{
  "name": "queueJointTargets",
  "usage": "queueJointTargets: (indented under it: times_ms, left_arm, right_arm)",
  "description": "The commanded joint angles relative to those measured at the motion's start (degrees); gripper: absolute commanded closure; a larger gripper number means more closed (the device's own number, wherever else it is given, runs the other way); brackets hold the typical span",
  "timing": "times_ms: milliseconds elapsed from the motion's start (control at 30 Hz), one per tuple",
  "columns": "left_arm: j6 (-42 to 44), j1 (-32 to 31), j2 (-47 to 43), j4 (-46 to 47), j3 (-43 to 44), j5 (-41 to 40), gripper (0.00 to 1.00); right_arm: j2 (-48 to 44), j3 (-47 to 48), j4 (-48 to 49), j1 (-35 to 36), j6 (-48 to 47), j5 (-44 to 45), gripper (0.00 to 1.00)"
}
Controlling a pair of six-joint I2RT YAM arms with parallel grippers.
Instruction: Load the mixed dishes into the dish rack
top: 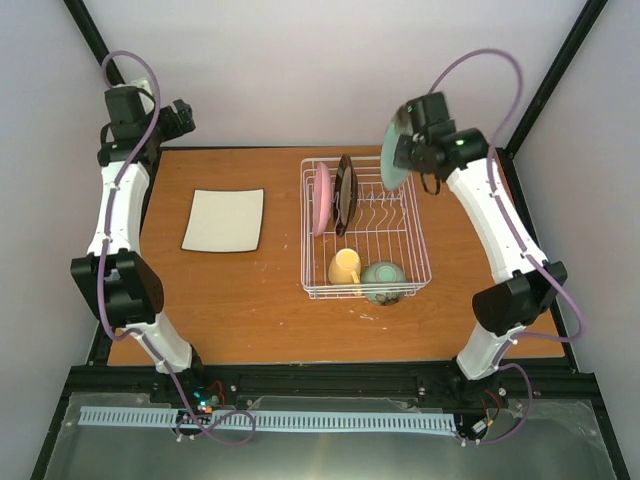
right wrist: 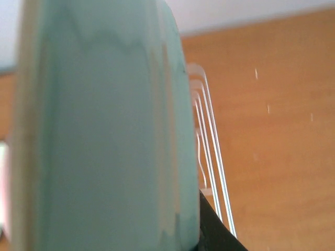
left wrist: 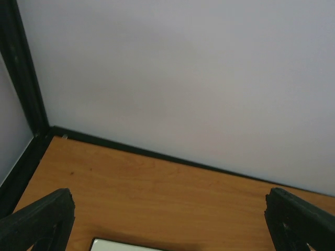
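The white wire dish rack (top: 418,262) stands on the table right of centre. A pink plate (top: 322,198) and a dark brown plate (top: 346,192) stand upright in its far end. A yellow mug (top: 345,267) and a pale green bowl (top: 384,280) sit at its near end. My right gripper (top: 402,150) is shut on the teal plate (top: 392,158), held on edge above the rack's far right corner. The teal plate (right wrist: 104,130) fills the right wrist view, with a black finger (right wrist: 217,230) against it. The cream square plate (top: 224,220) lies flat at the left. My left gripper (top: 180,115) is open, raised over the far left corner.
The rack's wires (right wrist: 209,136) show past the teal plate in the right wrist view. The cream plate's edge (left wrist: 120,244) shows at the bottom of the left wrist view, under open fingers (left wrist: 44,219). Grey walls and black frame posts (top: 100,45) enclose the table.
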Motion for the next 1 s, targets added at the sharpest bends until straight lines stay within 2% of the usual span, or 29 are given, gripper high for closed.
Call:
queueJointTargets:
  times_ms: [0, 200, 433, 700, 967]
  left_arm:
    - [2.1, 0.0, 0.0, -4.6, 0.3, -3.1, 0.00]
    - [2.0, -0.1, -2.1, -3.1, -3.6, -2.5, 0.00]
    - [2.0, -0.1, -3.0, -2.4, -4.6, -1.7, 0.00]
    - [2.8, 0.0, -3.5, -2.4, -4.7, -2.7, 0.00]
    - [3.8, 0.0, -3.6, -2.6, -4.8, -4.4, 0.00]
  right_arm:
    - [-3.6, -7.3, -4.2, 3.3, 4.7, 5.6, 0.97]
    - [-5.3, -13.9, -3.4, 5.7, 7.2, 6.6, 0.97]
    - [-4.9, -16.6, -0.6, 6.0, 6.3, 6.4, 0.97]
    - [-0.6, -15.1, 2.0, 6.0, 3.4, 3.2, 0.97]
    - [2.5, -11.5, 2.0, 5.7, -1.9, 5.0, 0.97]
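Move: My right hand still pinches the green plate on edge. The free slot for it in the dish rack lies about 4 cm back, 4 cm left and roughly 24 cm below. The brown-rimmed plate stands some 15 cm left and 3 cm back of my hand; the mug is about 14 cm left and 22 cm back, the green bowl 2 cm left and 25 cm back. From my empty left hand the slot is about 12 cm back and 52 cm right. My right hand keeps its pinch on the green plate and swoops down about 11 cm while drawing back some 6 cm, tipping the fingers about 20 degrees further down. It pauses in height, then eases forward and left and sinks again, taking the plate down into the rack beside the brown-rimmed plate. My open left hand dips about 5 cm and recovers a little. ##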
